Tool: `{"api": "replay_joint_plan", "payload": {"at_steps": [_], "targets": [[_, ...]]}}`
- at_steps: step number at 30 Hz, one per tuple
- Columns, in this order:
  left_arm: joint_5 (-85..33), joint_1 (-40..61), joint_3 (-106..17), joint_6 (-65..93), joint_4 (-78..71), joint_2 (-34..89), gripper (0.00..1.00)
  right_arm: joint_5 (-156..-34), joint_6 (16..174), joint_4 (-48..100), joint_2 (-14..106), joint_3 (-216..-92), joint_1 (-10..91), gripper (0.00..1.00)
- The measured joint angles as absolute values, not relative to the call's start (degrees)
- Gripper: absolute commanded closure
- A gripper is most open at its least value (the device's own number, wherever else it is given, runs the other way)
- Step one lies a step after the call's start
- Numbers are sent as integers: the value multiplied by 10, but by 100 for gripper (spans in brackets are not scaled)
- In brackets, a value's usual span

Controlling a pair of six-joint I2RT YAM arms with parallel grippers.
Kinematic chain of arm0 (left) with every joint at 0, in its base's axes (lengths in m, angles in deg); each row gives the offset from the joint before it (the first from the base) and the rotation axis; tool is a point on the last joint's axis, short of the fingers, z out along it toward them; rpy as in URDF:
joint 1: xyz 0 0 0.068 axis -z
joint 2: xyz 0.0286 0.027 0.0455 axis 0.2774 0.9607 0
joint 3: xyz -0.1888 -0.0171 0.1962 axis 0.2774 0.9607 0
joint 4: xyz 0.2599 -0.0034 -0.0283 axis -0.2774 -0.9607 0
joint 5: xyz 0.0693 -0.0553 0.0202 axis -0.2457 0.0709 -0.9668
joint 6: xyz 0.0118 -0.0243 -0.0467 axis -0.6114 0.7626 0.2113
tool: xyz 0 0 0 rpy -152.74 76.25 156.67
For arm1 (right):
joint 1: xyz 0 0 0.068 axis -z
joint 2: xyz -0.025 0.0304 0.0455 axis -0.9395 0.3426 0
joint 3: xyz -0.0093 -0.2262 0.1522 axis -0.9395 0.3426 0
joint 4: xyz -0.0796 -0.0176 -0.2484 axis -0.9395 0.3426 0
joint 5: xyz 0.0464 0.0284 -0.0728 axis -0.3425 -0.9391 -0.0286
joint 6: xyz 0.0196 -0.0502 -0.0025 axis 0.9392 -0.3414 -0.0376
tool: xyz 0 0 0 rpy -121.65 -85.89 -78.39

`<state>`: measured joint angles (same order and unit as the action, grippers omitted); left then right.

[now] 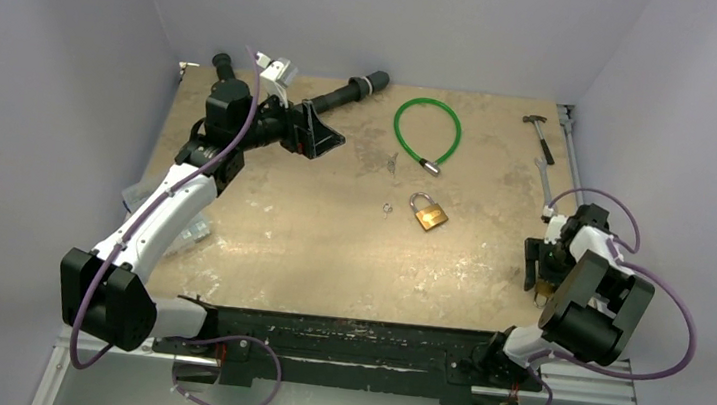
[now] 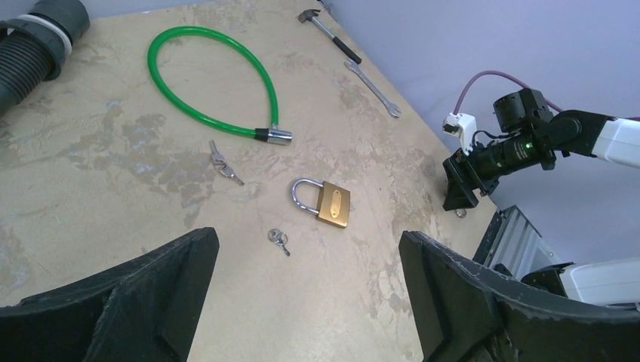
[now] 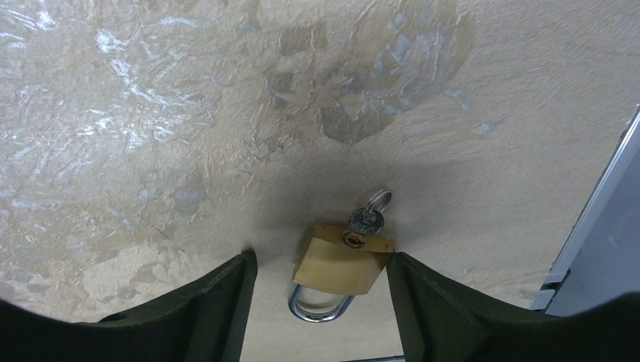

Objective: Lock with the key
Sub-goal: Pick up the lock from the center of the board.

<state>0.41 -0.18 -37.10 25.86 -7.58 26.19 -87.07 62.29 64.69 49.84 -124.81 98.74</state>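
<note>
In the right wrist view a brass lock (image 3: 337, 265) lies on the board with its silver shackle toward the camera. A small silver key (image 3: 366, 220) on a ring sits in its keyhole. My right gripper (image 3: 321, 262) is open around this lock: the right finger (image 3: 423, 294) touches its corner and the left finger (image 3: 219, 294) stands apart. A second brass padlock (image 1: 429, 213) lies mid-table, with a loose little key (image 2: 279, 240) beside it. Far from both, my left gripper (image 2: 309, 302) hovers open and empty at the back left (image 1: 319, 136).
A green cable loop (image 1: 427, 132) lies at the back with another key pair (image 2: 224, 164) near it. A small hammer (image 1: 540, 131) and a wrench (image 1: 543, 177) lie at the back right. A black pipe (image 1: 361, 90) lies at the back left. A metal rail (image 3: 596, 211) borders the right edge.
</note>
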Motion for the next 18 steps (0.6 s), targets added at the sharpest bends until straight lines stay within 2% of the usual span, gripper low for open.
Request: {"api": "replay_joint_plan", "payload": {"at_steps": [4, 6, 18], "targets": [[4, -2, -371, 259, -75, 262, 0, -869, 623, 634, 495, -1238, 987, 30], [4, -2, -371, 258, -75, 262, 0, -869, 623, 633, 495, -1238, 987, 35], [7, -2, -371, 249, -72, 262, 0, -898, 616, 647, 498, -1242, 985, 79]]}}
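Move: The small padlock lies on the board practically in the right hand's open fingers: about 1 cm to the right of the hand point and 1 cm below it, with its body right up by the right-hand finger. The wrench lies some 24 cm ahead of that hand and 1 cm to its right. The large padlock is about 15 cm ahead and 26 cm left. From the left hand, the small padlock is roughly 50 cm to the right, 15 cm back and 30 cm down. The small padlock's brass body is pinched from its two sides as the right hand, pointing down and staying low at the board, shuts its fingers from about three-quarters to half open. While they close, the hand drifts about 1 cm to the left, with almost no change of height or wrist turn, and the finger pads end against both sides of the body. ##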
